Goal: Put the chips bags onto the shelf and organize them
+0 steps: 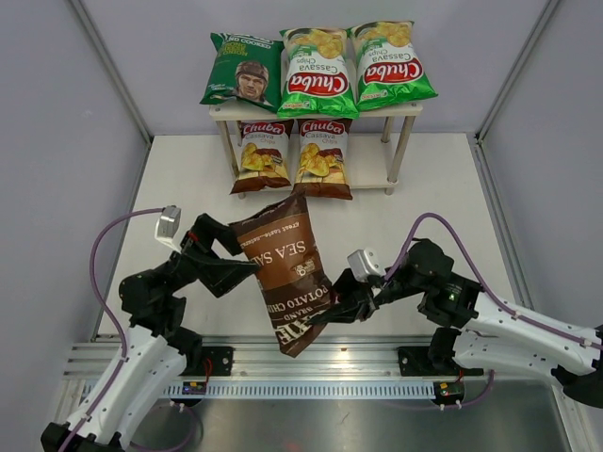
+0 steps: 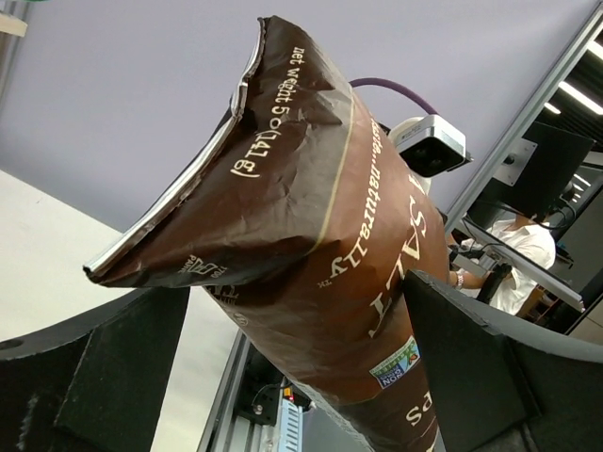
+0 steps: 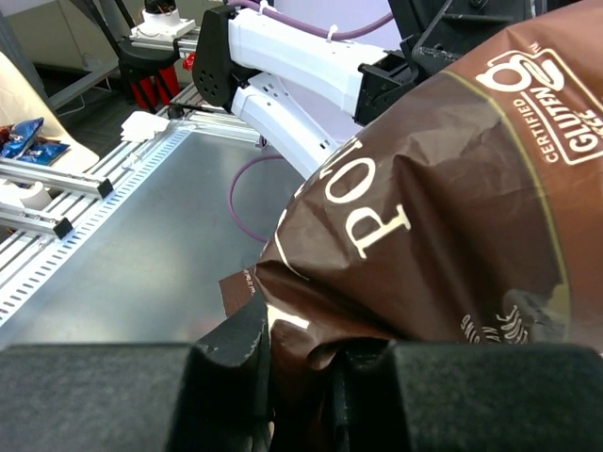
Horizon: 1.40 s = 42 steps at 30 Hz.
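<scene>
The dark brown Kettle bag stands tilted above the table's near middle. My right gripper is shut on its lower corner; its pinch shows in the right wrist view, with the bag above. My left gripper is at the bag's upper left edge, jaws wide on either side of the bag. The shelf stands at the back. Its top holds the dark green bag and two bright green Chuba bags. Two brown-and-white Chuba bags lean on the lower board.
Grey enclosure walls close in the table on the left, right and back. A metal rail runs along the near edge by the arm bases. Purple cables loop over both arms. The right third of the lower board is bare.
</scene>
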Tool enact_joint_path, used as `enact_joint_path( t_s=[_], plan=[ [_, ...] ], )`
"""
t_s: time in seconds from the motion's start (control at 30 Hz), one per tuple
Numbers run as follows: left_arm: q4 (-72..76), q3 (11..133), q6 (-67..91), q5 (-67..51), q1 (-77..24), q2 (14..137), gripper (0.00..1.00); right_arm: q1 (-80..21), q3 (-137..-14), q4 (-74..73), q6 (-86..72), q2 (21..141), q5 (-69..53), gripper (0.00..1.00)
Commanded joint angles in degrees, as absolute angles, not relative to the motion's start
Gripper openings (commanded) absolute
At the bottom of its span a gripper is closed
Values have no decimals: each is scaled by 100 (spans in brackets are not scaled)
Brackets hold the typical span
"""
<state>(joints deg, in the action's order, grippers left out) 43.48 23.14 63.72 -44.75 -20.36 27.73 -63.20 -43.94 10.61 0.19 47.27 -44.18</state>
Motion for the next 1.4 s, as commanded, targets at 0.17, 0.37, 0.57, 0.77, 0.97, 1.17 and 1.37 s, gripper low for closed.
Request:
enact_joint_path(
  t_s=[0.17, 0.37, 0.57, 0.77, 0.97, 1.17, 1.37],
  plan=[
    [7043, 2276, 7785, -4729, -2258, 3321, 99, -6319, -4965, 1195, 343, 5097, -4719, 0],
    [7376, 2259, 8104, -4588, -2566, 3455, 98, -6319, -5211, 1143, 334, 5501, -5185, 0],
    [4206, 2504, 6437, -3931, -2575, 2322, 60, -6328, -5124, 923, 448, 5309, -4826, 0],
    [3243, 2417, 5722, -2927, -2575, 1574, 34, -6319, -5028, 975, 396, 5203, -4291, 13],
    [3278, 2049, 5870, -1962, -2575, 1047, 10, -6319, -4589, 2020, -526, 5045, -3359, 34],
    [4042, 1688, 6239, -1047, -2575, 694, 0, -6319, -4290, 3321, -1721, 5308, -2419, 76],
    [4737, 1529, 6232, -528, -2575, 659, 0, -6319, -4149, 3901, -3048, 5537, -1252, 99]
  ],
)
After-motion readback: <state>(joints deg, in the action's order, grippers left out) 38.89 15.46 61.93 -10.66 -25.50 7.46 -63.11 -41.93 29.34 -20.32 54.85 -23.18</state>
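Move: The brown potato chips bag, gripped at its near end by the right hand, has its middle about 7 cm right and 4 cm back of the open left hand, at its height. From the left hand, the two Cruba bags on the lower shelf stand some 40 cm ahead and 25 cm down, one about 4 cm left, the other 15 cm right. The brown bag's middle lies some 6 cm ahead, 8 cm left and 3 cm above the right hand. The open left hand slips back about 3 cm while rising about 4 cm at the brown bag's far end, closes to pinch that end, then draws it left and forward, turning some 20 degrees counter-clockwise as its fingers tip farther up. The right hand keeps its grip with a small shift left until the left has hold, then follows forward about 6 cm, tipping and turning clockwise, and opens wide to let go of the near end. ##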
